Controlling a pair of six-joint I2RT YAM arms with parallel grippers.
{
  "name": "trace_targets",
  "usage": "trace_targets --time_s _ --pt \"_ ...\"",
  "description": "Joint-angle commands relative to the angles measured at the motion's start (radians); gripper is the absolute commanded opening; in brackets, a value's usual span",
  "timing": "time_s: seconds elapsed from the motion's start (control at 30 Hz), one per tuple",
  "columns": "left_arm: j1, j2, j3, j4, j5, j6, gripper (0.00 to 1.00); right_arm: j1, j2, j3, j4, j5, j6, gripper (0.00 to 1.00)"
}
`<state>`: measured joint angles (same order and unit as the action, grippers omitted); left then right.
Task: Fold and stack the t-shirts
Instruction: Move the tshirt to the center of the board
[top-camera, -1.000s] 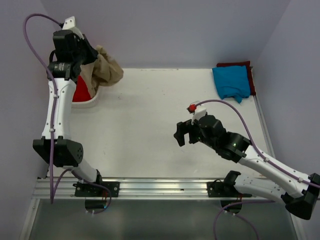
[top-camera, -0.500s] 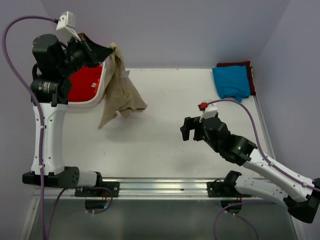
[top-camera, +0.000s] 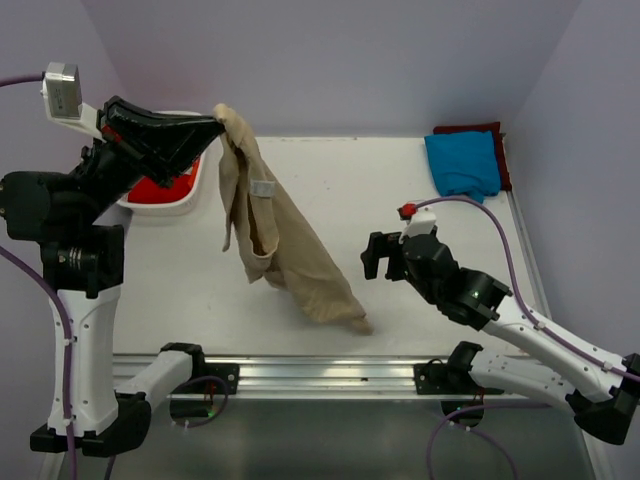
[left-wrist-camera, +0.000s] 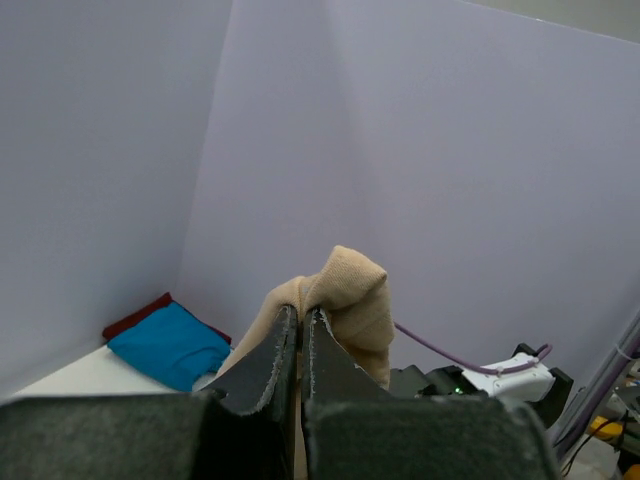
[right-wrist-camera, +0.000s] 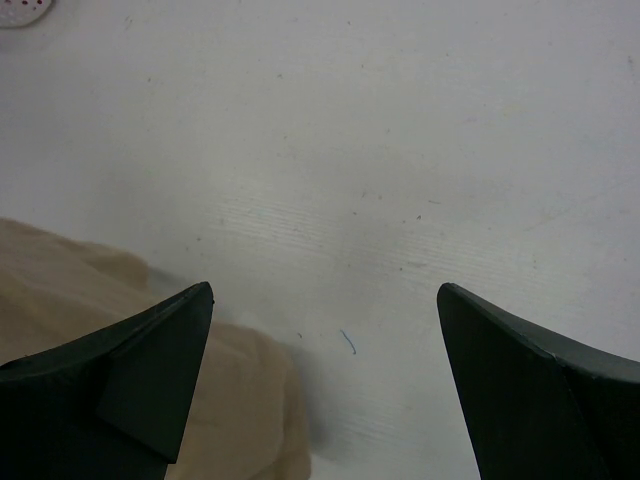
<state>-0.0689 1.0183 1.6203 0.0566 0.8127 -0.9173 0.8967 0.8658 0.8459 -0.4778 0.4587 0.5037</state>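
Note:
My left gripper (top-camera: 212, 125) is raised high at the back left, shut on one end of the tan t-shirt (top-camera: 280, 240). The cloth hangs down and trails toward the table's front middle. In the left wrist view the tan t-shirt (left-wrist-camera: 345, 300) bunches over the closed fingertips (left-wrist-camera: 285, 335). A folded blue t-shirt (top-camera: 462, 164) lies on a maroon t-shirt (top-camera: 470, 129) at the back right. A red t-shirt (top-camera: 155, 189) sits in the white basket (top-camera: 185, 200). My right gripper (top-camera: 375, 257) hovers open over the table, right of the hanging cloth; the tan t-shirt (right-wrist-camera: 140, 380) shows at its lower left.
The white basket stands at the back left corner beneath my left arm. Lilac walls close the back and both sides. A metal rail (top-camera: 320, 375) runs along the near edge by the arm bases.
My left arm has risen and swung right, pulling the tan t-shirt out of the basket and stretching it over the table. The right gripper has shifted slightly right and stayed open.

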Motion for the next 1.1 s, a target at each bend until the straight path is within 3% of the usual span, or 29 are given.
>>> trace_targets --time_s 0.0,0.1,0.27,0.37,0.53,0.67,0.83,1.07 --pt "-0.003 -0.004 -0.043 0.109 0.014 -0.100 0.00 0.002 0.001 0.033 0.010 0.043 0.027 0.99" --pt "-0.003 -0.026 -0.115 0.134 0.025 -0.126 0.00 0.002 -0.013 0.035 0.001 0.047 0.033 0.99" --pt "-0.003 -0.003 -0.120 -0.092 -0.047 -0.003 0.00 0.002 -0.033 0.041 -0.018 0.055 0.035 0.99" --pt "-0.006 0.029 -0.164 -0.090 -0.063 -0.018 0.00 0.002 -0.036 0.051 -0.025 0.060 0.032 0.99" --pt "-0.110 0.058 -0.178 -0.086 -0.179 0.034 0.00 0.002 -0.045 0.056 -0.012 0.049 0.009 0.99" --pt "-0.153 0.091 -0.192 -0.074 -0.254 0.051 0.00 0.002 -0.042 0.044 0.068 -0.107 -0.051 0.99" --pt "-0.203 0.152 -0.177 -0.074 -0.306 0.052 0.00 0.001 0.073 0.061 0.221 -0.374 -0.057 0.99" --pt "-0.244 0.216 -0.091 -0.087 -0.336 0.078 0.00 0.004 0.298 0.044 0.453 -0.517 0.007 0.99"
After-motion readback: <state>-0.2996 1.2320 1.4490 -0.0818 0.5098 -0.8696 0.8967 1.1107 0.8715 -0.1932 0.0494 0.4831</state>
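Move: The left hand already pinches the t-shirt's top, high up; the board's centre lies about 13 cm ahead, 14 cm to its right and 60 cm below. The basket is some 33 cm ahead of that hand and 25 cm left. From the open right hand the hanging t-shirt's middle is roughly 21 cm left, 6 cm back and 12 cm higher; the blue cloth is about 30 cm ahead and 20 cm right, 20 cm lower. Left carries the pinched t-shirt forward and down, 13 cm each; right, open, swings 10 cm left towards the cloth. ##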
